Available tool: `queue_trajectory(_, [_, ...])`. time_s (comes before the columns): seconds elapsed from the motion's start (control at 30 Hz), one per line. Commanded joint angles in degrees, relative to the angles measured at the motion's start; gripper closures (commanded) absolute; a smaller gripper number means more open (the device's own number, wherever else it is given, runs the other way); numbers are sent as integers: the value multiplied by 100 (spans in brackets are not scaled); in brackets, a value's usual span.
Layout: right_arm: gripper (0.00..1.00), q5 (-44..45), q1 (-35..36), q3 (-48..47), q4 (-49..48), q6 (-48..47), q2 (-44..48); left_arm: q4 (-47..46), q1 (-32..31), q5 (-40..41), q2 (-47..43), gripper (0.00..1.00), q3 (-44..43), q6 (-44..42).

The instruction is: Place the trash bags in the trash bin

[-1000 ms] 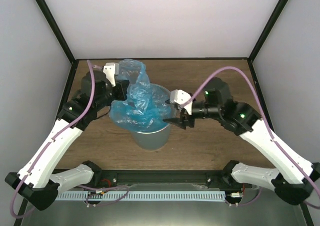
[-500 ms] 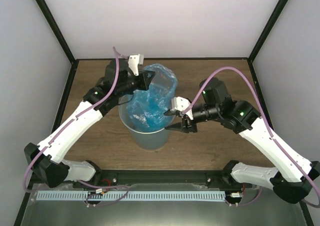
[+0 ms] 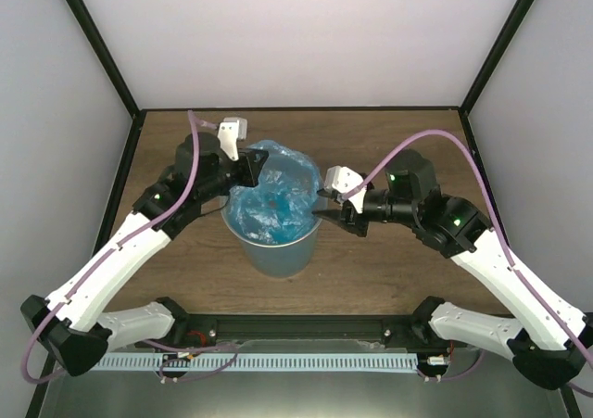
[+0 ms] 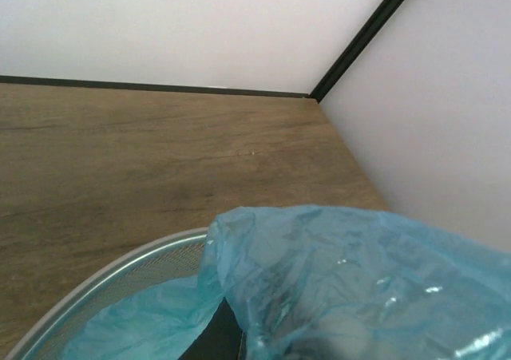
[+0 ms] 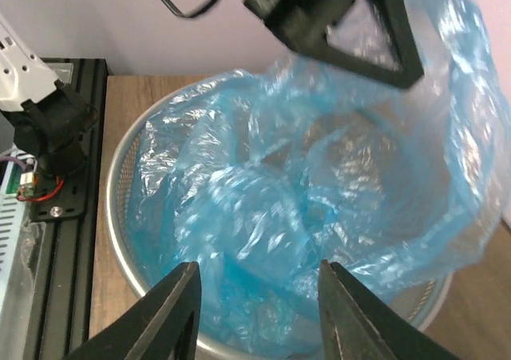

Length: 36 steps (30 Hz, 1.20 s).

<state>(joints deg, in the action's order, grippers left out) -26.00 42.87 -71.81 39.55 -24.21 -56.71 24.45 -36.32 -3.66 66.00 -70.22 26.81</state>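
Observation:
The trash bag (image 3: 273,196), thin wrinkled light-blue film, sits mostly inside the round grey trash bin (image 3: 278,256), with one flap standing above the back rim. My left gripper (image 3: 257,164) is shut on that flap at the bin's back left. In the left wrist view the trash bag (image 4: 351,280) drapes over my fingers and hides them, above the trash bin's rim (image 4: 120,266). My right gripper (image 3: 324,211) hovers at the bin's right rim. In the right wrist view my right gripper (image 5: 257,268) stands open over the trash bag (image 5: 263,216), holding nothing. My left gripper (image 5: 406,73) shows beyond it.
The bin stands mid-table on the brown wooden top (image 3: 389,270), between both arms. White walls with black corner posts (image 3: 486,66) close in the back and sides. A black rail (image 3: 306,330) with the arm bases runs along the near edge.
My left arm shifted the bag a little to the right at the bin's back left. My right gripper stayed at the right rim and its jaws narrowed.

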Motion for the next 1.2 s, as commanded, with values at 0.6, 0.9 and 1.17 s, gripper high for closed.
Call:
queue_trajectory(0.6, [31,-536,-25,224,182,133,104,1050,5,1193,-616,96,-539,-315])
queue_trajectory(0.9, [33,-722,-25,246,156,28,-204,1436,50,1524,-342,96,-1134,-496])
queue_trajectory(1.17, [35,-1273,102,6,160,-190,-516,1404,54,1565,-276,96,-1231,-544])
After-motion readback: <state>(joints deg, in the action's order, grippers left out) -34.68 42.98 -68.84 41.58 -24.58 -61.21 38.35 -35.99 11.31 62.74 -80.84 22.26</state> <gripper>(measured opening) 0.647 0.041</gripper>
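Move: Just inside the bin's far rim, the left hand pinches the trash bag's edge; the bin's left rim is about 7 cm to its left, 5 cm back and 8 cm below, and the middle of the bin mouth some 6 cm back, 3 cm right and 8 cm down. From the right hand, half open above the right rim, the bag heaped in the mouth is roughly 9 cm left, 1 cm ahead and 10 cm down. Still pinching the bag's edge, the left hand eases back and left a little, then pulls it quickly left and up, ending about 6 cm left and 5 cm higher, turned some 15 degrees counter-clockwise. The right hand opens wider as it dips about 5 cm down and slightly back towards the bag by the right rim, rises a little, then sinks again, edging left over the bag. ##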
